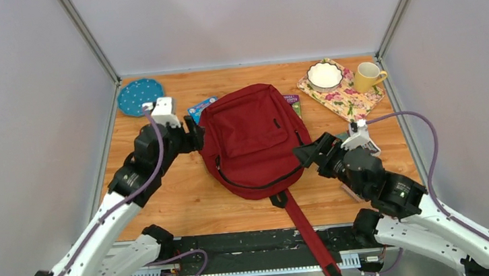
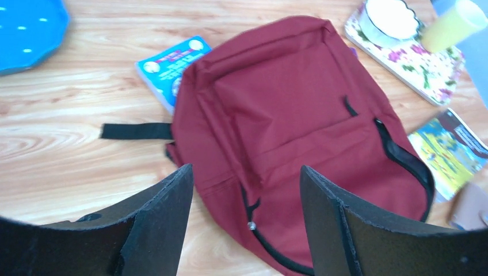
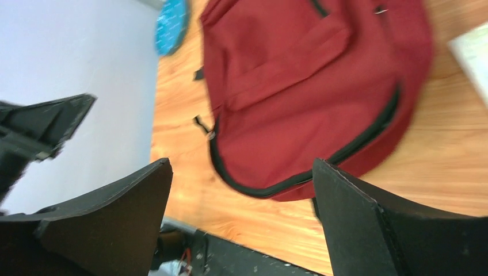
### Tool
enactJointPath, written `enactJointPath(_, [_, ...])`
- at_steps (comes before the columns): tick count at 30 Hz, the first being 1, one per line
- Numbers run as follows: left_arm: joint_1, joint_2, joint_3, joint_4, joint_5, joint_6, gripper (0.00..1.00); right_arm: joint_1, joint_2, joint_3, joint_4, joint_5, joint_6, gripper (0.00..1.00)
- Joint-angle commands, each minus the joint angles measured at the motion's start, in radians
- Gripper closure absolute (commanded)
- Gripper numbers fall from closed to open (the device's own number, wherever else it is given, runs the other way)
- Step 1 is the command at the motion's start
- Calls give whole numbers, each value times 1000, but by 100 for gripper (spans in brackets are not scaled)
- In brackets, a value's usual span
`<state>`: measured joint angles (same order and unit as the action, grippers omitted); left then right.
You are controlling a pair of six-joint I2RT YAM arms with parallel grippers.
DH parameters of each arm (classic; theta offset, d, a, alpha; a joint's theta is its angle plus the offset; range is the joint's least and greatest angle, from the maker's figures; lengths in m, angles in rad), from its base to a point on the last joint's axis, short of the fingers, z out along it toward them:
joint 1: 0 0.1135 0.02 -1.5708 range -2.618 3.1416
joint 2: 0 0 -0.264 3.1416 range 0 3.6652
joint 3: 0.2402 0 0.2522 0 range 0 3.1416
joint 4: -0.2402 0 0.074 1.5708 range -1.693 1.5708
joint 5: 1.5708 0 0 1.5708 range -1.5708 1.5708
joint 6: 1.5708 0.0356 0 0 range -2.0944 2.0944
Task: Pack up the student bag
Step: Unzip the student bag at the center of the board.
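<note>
The student bag (image 1: 255,140), a dark red backpack with black zippers, lies flat in the middle of the wooden table (image 1: 187,197), and one red strap (image 1: 308,233) trails over the near edge. My left gripper (image 1: 194,133) hovers at the bag's left side. In the left wrist view it (image 2: 246,172) stands open above the bag (image 2: 288,115), with a zipper pull (image 2: 251,225) below the gap. My right gripper (image 1: 307,153) hangs at the bag's right side, open. In the right wrist view it (image 3: 241,167) holds nothing, above the bag's zipped edge (image 3: 311,86).
A blue plate (image 1: 139,96) sits at the back left. A blue book (image 1: 201,107) and a green book (image 1: 292,103) poke out from behind the bag. A floral mat (image 1: 342,95) at the back right carries a white bowl (image 1: 324,75) and a yellow mug (image 1: 368,76). Another book (image 2: 449,149) lies right of the bag.
</note>
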<state>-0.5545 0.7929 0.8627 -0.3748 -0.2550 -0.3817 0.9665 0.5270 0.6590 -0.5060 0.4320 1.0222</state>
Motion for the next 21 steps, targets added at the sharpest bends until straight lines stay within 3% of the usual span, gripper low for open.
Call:
enactJointPath(1, [5, 167, 168, -65, 233, -43, 25, -118, 98, 163, -300, 51, -37, 5])
enactJointPath(4, [5, 285, 245, -100, 353, -27, 24, -230, 168, 231, -411, -85, -33, 3])
enactJointPath(9, [-19, 404, 277, -84, 522, 116, 24, -379, 202, 160, -340, -234, -39, 4])
enactJointPath(12, [-124, 422, 225, -44, 498, 239, 23, -457, 177, 68, -251, -257, -69, 4])
enactJointPath(15, [-241, 448, 174, 37, 387, 319, 23, -556, 168, -31, -128, -353, -91, 4])
enactJointPath(17, [-258, 503, 203, 17, 420, 302, 23, -618, 191, -47, -108, -468, -88, 4])
enactJointPath(21, [-297, 563, 239, 13, 467, 323, 22, -675, 232, -55, -86, -496, -132, 4])
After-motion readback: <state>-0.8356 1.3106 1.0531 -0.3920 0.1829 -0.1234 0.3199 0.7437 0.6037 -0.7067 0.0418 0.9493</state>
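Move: The bag's zip is what both hands work on. From the left hand its near curve lies about 11 cm back, 19 cm to the right and 21 cm below; the left zip pull sits some 1 cm back, 3 cm to the right and 19 cm below. From the right hand the zip's right-hand bend is roughly 7 cm ahead, 3 cm to the right and 17 cm down, and the yellow book 11 cm ahead, 19 cm right, 21 cm down. The bag's lower panel is what the open left hand sweeps in over, about 17 cm rightward and some 8 cm down overall, first slightly forward, then back towards the zip's near curve, turning some 45 degrees clockwise. The right hand, also open, sinks about 11 cm and shifts 9 cm right beside the bag's right edge, nearing the zip bend and tipping its fingers down. ##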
